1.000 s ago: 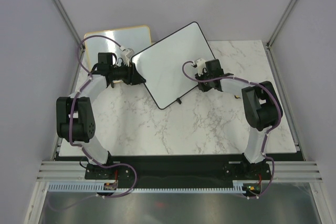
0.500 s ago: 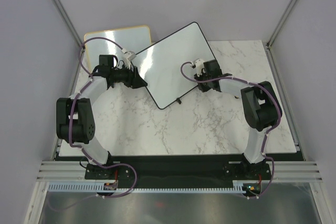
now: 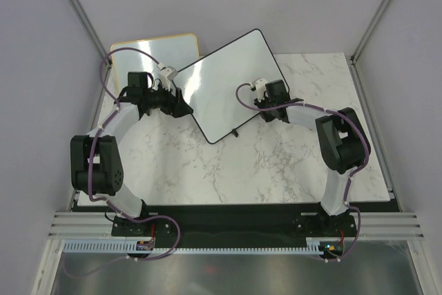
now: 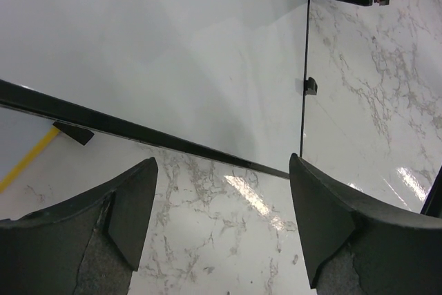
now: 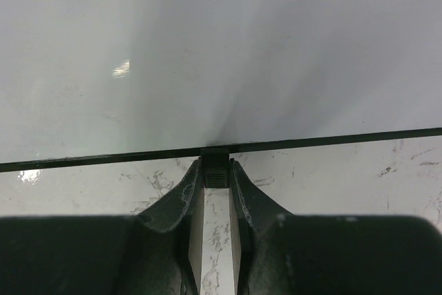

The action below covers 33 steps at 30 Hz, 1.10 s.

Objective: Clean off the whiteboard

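Observation:
The whiteboard [image 3: 224, 84] is large and white with a thin black frame, and lies skewed on the marble table with no marks showing on its face [image 4: 173, 46]. My left gripper [image 3: 181, 106] sits just off its left corner, jaws open over bare marble [image 4: 221, 170], with the frame edge a short way ahead of the fingertips. My right gripper [image 3: 260, 101] is at the board's right edge, shut [image 5: 215, 170] on a small black foot [image 5: 215, 162] that sticks out from under the frame. The upper half of that gripper's view is filled by the white surface [image 5: 207, 53].
A smaller orange-framed whiteboard [image 3: 148, 50] lies at the back left, partly under the big board; its yellow edge [image 4: 27, 160] shows beside my left finger. Two more black feet [image 4: 311, 86] [image 4: 72, 131] sit along the frame. Grey walls close in both sides.
My left gripper has opened wide and drawn back slightly from the whiteboard's left corner. The right gripper stays shut on the foot.

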Each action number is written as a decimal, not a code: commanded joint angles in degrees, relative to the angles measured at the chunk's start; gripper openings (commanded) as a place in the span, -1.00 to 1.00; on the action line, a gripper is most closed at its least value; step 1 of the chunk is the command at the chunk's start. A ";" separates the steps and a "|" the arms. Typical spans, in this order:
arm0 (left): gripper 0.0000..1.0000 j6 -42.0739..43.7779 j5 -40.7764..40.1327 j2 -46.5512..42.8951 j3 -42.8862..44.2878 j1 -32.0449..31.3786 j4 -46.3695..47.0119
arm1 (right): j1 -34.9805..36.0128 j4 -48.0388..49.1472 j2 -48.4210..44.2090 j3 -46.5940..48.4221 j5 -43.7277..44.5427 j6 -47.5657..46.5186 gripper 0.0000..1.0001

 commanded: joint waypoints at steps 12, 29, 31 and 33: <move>0.67 2.75 -1.56 -3.47 -0.92 -0.16 0.42 | 2.19 -5.98 -2.04 -4.15 -3.32 2.20 -1.00; 0.68 3.10 -1.57 -3.91 -1.01 -0.16 0.16 | 2.28 -5.80 -1.69 -3.28 -1.83 3.52 -0.10; 0.68 3.37 -1.65 -4.09 -1.01 -0.16 0.07 | 2.19 -5.80 -2.04 -3.36 -1.74 3.61 -0.05; 0.68 3.37 -1.65 -4.18 -1.01 -0.16 -0.54 | 2.28 -5.80 -2.48 -3.80 -1.65 4.31 0.05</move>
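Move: The right fingers are already shut on the black clip at the whiteboard's lower right edge, right at the hand point. The whiteboard's middle lies about 10 cm ahead and 10 cm left of that hand, and the other clip on the same edge is some 9 cm left and 5 cm back. From the left hand, wide open at the board's left end, the pinched clip is roughly 22 cm right, 2 cm back and 11 cm lower. Back towards its base, the right hand first draws the pinched clip, and the whiteboard's edge with it, about 1 cm. It pauses briefly, then opens its fingers from about a quarter to half open and backs off another centimetre or so, sinking slightly, so that the clip comes free between the fingertips. ##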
